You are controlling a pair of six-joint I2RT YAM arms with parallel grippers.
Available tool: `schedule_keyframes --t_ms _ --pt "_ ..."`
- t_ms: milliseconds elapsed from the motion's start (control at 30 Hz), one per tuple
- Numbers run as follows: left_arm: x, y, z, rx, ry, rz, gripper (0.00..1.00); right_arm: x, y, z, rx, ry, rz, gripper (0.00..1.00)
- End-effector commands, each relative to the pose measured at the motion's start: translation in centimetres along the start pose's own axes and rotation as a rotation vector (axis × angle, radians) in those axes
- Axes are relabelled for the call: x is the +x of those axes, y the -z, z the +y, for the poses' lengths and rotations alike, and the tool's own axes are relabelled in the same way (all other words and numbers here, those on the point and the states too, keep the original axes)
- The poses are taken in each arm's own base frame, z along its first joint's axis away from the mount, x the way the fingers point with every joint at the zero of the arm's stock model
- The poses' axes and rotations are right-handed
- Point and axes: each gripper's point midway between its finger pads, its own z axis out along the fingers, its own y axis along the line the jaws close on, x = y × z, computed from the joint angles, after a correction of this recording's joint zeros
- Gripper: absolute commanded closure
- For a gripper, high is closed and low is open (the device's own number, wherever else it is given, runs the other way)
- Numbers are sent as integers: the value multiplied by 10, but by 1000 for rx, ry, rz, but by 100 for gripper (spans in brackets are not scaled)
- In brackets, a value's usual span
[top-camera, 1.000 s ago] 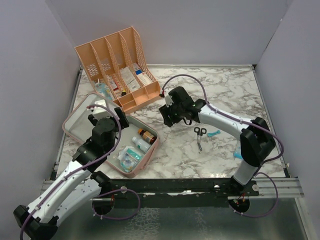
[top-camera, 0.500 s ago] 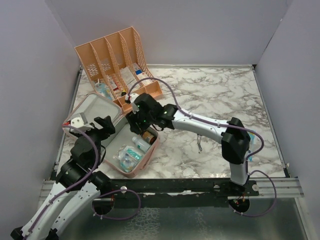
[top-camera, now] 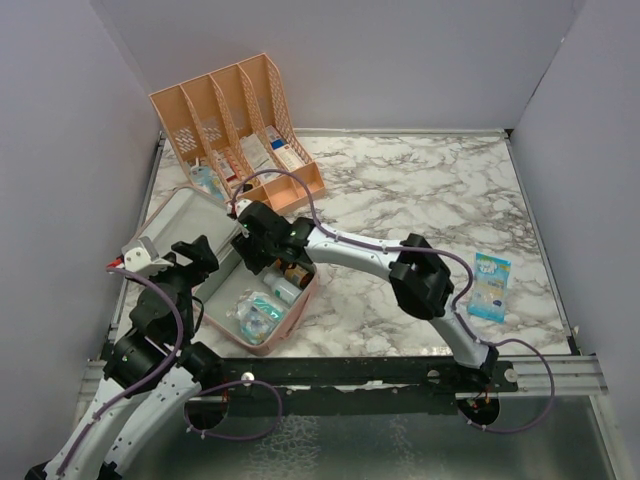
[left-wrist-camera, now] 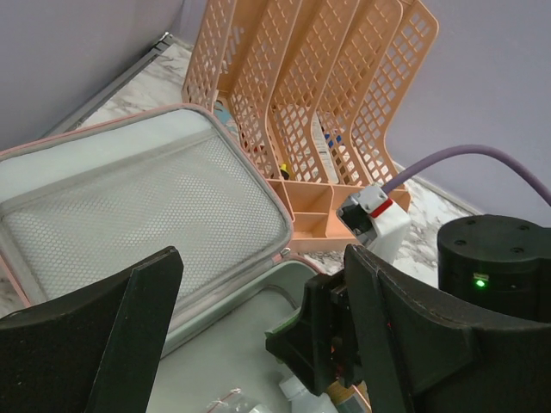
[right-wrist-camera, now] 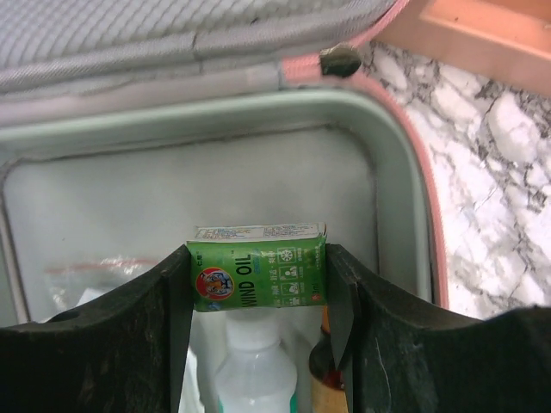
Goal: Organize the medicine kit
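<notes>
The medicine kit (top-camera: pixel 170 222) lies open at the left of the table, pink outside, with its mesh lid (left-wrist-camera: pixel 129 206) folded back and a pale grey-green lining (right-wrist-camera: pixel 155 198). My right gripper (right-wrist-camera: pixel 258 260) hangs over the kit's base, shut on a small green "Wind Oil" box (right-wrist-camera: pixel 258 280) held by its two ends. In the top view the right gripper (top-camera: pixel 262 245) sits above the base's far corner. Under the box lie a white bottle (right-wrist-camera: pixel 254 361) and a brown bottle (right-wrist-camera: pixel 320 374). My left gripper (left-wrist-camera: pixel 258 344) is open and holds nothing, drawn back over the kit's near-left side (top-camera: pixel 198 258).
The peach slotted organizer (top-camera: pixel 235 130) stands just behind the kit and holds boxes and tubes. A clear plastic packet (top-camera: pixel 255 312) lies in the base's near part. A blue and white packet (top-camera: pixel 488 285) lies on the marble at the right. The right arm reaches across the table's middle.
The right arm swung left from mid-table to over the kit's base. The left arm drew back from over the kit toward the near left.
</notes>
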Motion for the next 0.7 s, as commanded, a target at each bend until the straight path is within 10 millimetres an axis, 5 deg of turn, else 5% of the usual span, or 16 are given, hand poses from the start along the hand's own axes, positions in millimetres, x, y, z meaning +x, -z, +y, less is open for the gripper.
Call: schedule_keyframes --t_ms 0,667 --pt "2 -1 5 -28 1 -3 21 -18 -20 -4 47 18 -46 47" --pt "12 -8 6 -63 -58 25 21 -11 -60 -19 107 23 -90 45"
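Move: The green Wind Oil box is already pinched in the right hand, over the pink case. The empty floor in the case's far corner, by the lid hinge, lies about 3 cm ahead, 2 cm left and 6 cm below. The white bottle lies some 6 cm back and 5 cm right, the brown bottle 3 cm back and 7 cm right, the clear bag 12 cm straight back, all about 5 cm lower. From the left hand that corner is roughly 9 cm ahead, 10 cm right and 26 cm below. The green box, kept pinched between the right fingers, is first eased forward and left towards the lid-hinge side, then lowered almost straight down into the free corner of the pink case beyond the bottles' caps. It sinks about 5 cm, with some 2.5 cm of forward reach in all; the wrist barely tilts and the fingers don't open. ##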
